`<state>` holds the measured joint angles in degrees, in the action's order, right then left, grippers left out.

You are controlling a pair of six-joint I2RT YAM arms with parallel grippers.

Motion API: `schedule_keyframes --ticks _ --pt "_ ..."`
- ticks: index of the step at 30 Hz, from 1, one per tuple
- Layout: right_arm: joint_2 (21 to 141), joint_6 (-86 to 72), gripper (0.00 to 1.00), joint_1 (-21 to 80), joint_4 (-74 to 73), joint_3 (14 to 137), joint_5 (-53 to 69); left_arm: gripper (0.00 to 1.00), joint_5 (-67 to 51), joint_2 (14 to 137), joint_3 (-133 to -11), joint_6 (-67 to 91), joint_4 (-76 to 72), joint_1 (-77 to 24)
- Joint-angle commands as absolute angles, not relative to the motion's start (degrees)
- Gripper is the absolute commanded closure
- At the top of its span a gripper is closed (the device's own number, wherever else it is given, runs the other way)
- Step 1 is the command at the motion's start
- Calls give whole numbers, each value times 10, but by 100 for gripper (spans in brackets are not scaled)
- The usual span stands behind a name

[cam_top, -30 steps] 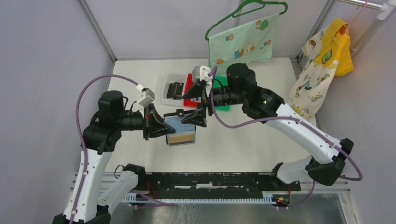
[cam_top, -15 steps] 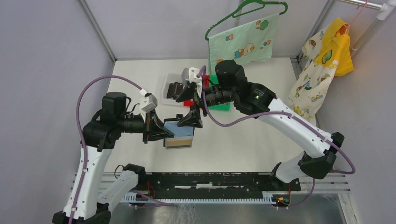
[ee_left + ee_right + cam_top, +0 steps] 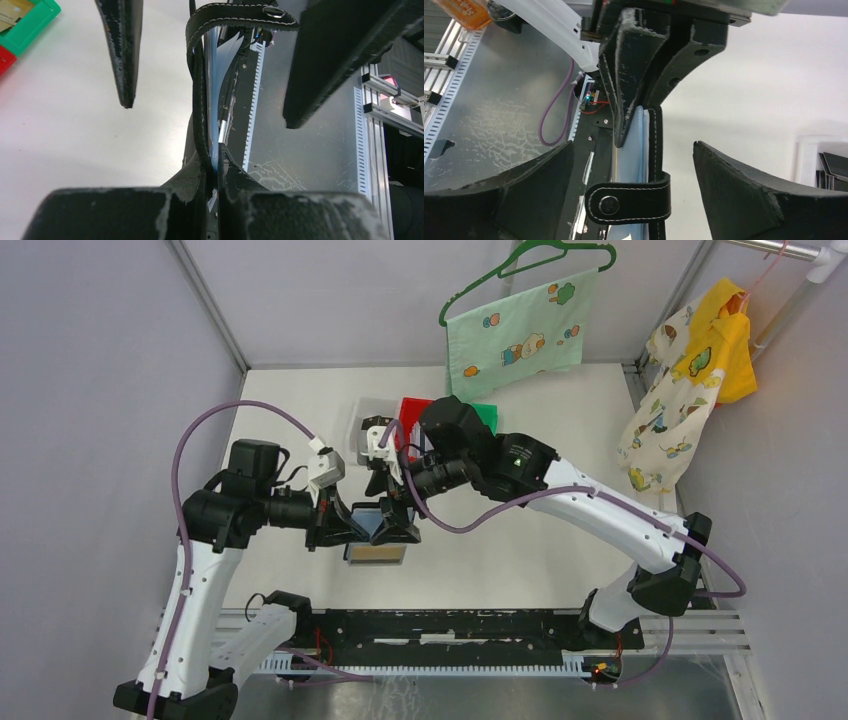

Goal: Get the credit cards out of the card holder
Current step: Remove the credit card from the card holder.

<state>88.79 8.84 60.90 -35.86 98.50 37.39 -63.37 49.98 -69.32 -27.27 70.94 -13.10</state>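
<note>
The black card holder (image 3: 372,532) hangs above the table, unfolded, its grey-blue lining up and a tan credit card (image 3: 377,553) at its near end. My left gripper (image 3: 345,529) is shut on the holder's left edge; the left wrist view has its fingers pinched on black leather and blue lining (image 3: 215,167). The snap tab (image 3: 629,202) curls over the far end. My right gripper (image 3: 633,145) is open, one finger on each side of the holder (image 3: 654,150), touching neither face. The left gripper (image 3: 636,122) clamps the opposite edge.
A clear bin (image 3: 362,418), a red bin (image 3: 412,408) and a green bin (image 3: 487,412) stand behind the arms at mid-table. A patterned cloth on a green hanger (image 3: 515,335) and a yellow garment (image 3: 715,345) hang at the back. A metal rail (image 3: 480,625) runs along the near edge.
The right arm has swung left and toward the near edge, bringing its open jaws around the holder. The left arm drew the held holder slightly nearer and stayed shut.
</note>
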Motion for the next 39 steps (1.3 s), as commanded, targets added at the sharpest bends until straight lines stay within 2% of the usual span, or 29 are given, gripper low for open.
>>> schedule_keyframes --ticks 1,4,11,13,15,18,19,20,22,23,25,27,31,39 --pt "898 101 12 609 -367 1007 335 98 -656 497 -715 -324 729 -131" --pt "915 95 29 609 -383 1028 330 98 -658 492 -712 -334 738 -131" --pt "915 93 35 615 -379 1008 344 98 -654 485 -710 -350 744 -131" --pt "908 87 41 616 -367 994 344 98 -650 486 -712 -364 752 -131" --pt "904 81 57 616 -357 984 345 98 -646 488 -714 -379 762 -131" --pt "894 68 88 616 -336 973 349 98 -641 489 -720 -394 765 -131" --pt "892 63 96 616 -331 972 346 96 -640 488 -722 -392 758 -131" --pt "888 55 100 615 -322 972 343 89 -636 486 -723 -380 745 -131" --pt "873 28 100 609 -289 959 345 58 -629 475 -716 -337 699 -131" --pt "862 10 100 602 -256 941 351 39 -625 468 -711 -314 676 -131" --pt "828 -53 100 586 -170 891 358 17 -617 448 -696 -266 628 -131" --pt "788 -108 100 575 -85 842 365 9 -604 421 -677 -206 567 -131" --pt "744 -171 100 561 23 785 394 5 -578 369 -642 -78 430 -131" --pt "690 -225 100 557 116 735 442 3 -530 340 -621 139 236 -131"
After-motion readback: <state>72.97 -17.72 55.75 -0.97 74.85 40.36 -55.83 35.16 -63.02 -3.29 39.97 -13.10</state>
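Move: The open card holder is pinched in the left hand, its middle about 1 cm back, 2 cm right and 1 cm below that hand's fingertips. From the right hand, whose open fingers straddle it, its middle lies some 2 cm back, in line sideways and 5 cm down. From the right hand, the white tray is roughly 29 cm ahead, 5 cm left, and the red tray 29 cm ahead, 6 cm right, both 32 cm below. Downward about 3 cm goes the right hand, its fingers shutting on the card holder while the left keeps its pinch, drifting barely a centimetre. Then the left fingers open wide and let go; the right, now gripping alone, lifts some 7 cm and draws right, rolling about 20 degrees, while the left also rises, wrist turning, open around the holder's free end. ##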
